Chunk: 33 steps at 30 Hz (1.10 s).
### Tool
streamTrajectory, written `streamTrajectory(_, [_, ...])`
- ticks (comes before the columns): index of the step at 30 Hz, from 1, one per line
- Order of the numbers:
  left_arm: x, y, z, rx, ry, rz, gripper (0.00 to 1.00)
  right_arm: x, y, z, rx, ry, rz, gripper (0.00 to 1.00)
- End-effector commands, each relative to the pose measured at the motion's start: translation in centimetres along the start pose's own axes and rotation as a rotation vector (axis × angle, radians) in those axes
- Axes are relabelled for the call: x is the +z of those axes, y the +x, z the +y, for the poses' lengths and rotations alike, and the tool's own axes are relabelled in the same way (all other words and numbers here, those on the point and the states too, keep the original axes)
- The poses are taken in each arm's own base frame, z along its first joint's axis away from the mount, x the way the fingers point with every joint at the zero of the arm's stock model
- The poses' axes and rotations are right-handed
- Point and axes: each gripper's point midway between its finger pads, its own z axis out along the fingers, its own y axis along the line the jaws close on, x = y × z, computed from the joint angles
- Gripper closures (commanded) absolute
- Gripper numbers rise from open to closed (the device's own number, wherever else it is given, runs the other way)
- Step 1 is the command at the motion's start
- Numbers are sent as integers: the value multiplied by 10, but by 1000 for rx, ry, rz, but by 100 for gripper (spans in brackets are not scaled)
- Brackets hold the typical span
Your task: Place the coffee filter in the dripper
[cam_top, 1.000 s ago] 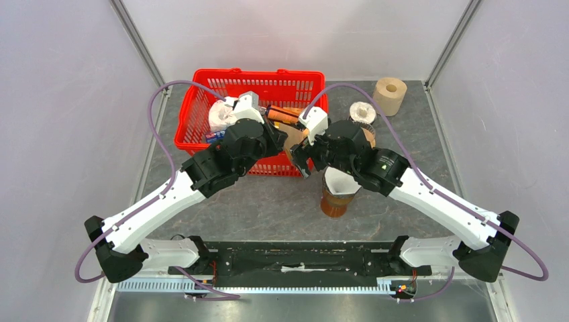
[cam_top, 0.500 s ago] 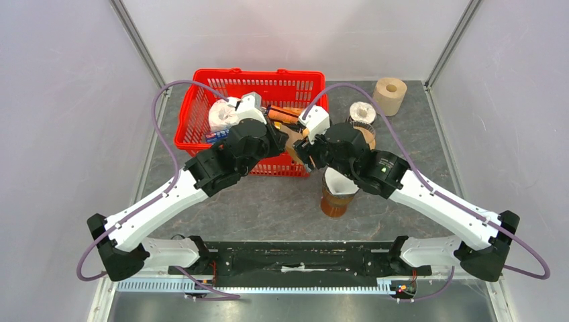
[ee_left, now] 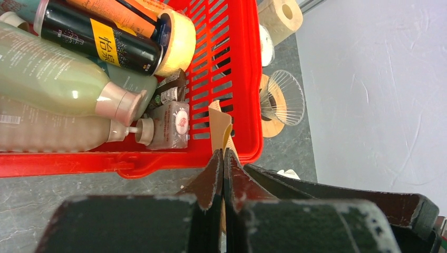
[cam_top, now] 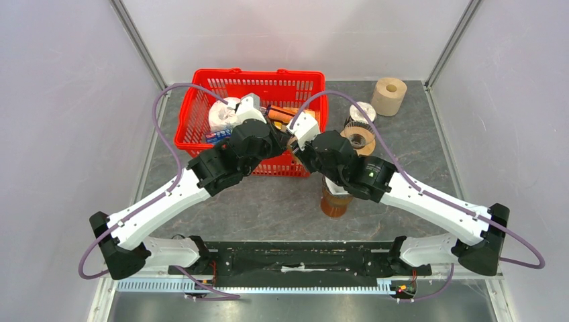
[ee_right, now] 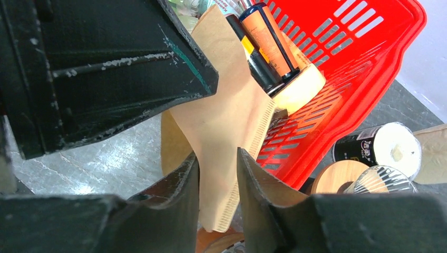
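The coffee filter [ee_left: 220, 124], a brown paper cone, is pinched at its edge by my left gripper [ee_left: 223, 155], which is shut on it beside the basket's near right corner. In the right wrist view the filter [ee_right: 226, 121] hangs between the fingers of my right gripper [ee_right: 217, 158]. Those jaws stand a little apart on either side of the paper. The dripper [cam_top: 339, 190], a white cone on an amber glass [cam_top: 332, 203], stands just below and right of both grippers and is mostly hidden under the right arm.
A red basket [cam_top: 258, 72] with bottles and tubes sits behind the grippers. To its right lie a clear ribbed cone with a wooden collar [cam_top: 355, 137], a black can with a white top [cam_top: 363, 111] and a brown paper roll [cam_top: 390, 95].
My right gripper has stayed beside the left gripper, and its jaws have narrowed around the filter. The left gripper has kept hold of the filter and barely shifted.
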Motion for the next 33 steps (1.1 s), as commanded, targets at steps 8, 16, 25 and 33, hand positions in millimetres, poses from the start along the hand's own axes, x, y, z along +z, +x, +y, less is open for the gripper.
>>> streamTrajectory(8, [-6, -18, -13, -60, 24, -53, 98, -1, -12, 0, 35, 35, -48, 86])
streamTrajectory(16, [-22, -24, -26, -58, 140, -66, 77, -14, -22, -5, 157, 48, -79, 100])
streamTrajectory(25, [-53, -22, -33, 26, 290, -52, 17, -35, -25, -15, 367, 90, -52, 100])
streamTrajectory(33, [-55, 8, -35, 166, 349, 43, 14, -46, -23, -6, 479, 44, 9, 100])
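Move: The brown coffee filter is already pinched in the left fingertips, its middle about 2 cm to their right and 1 cm below. It hangs between the right hand's part-open fingers, its middle roughly 1 cm ahead and 3 cm left of that hand. From the right hand, the empty dripper stands some 10 cm ahead, 17 cm right and 15 cm below; the lined dripper on the jug is about 4 cm back, 11 cm right and 13 cm below. The right hand stays nearly in place while its fingers shut fully on the lower seamed part of the coffee filter; only then does the left hand open wide, let go of the paper and draw off back and up, about 5 cm back and 4 cm up. With its pinch kept, the right hand then eases back, up and a little right, about 3 cm in all, away from the left fingers, rolling its left side up, tipping down and turning clockwise, some 20 degrees altogether. ##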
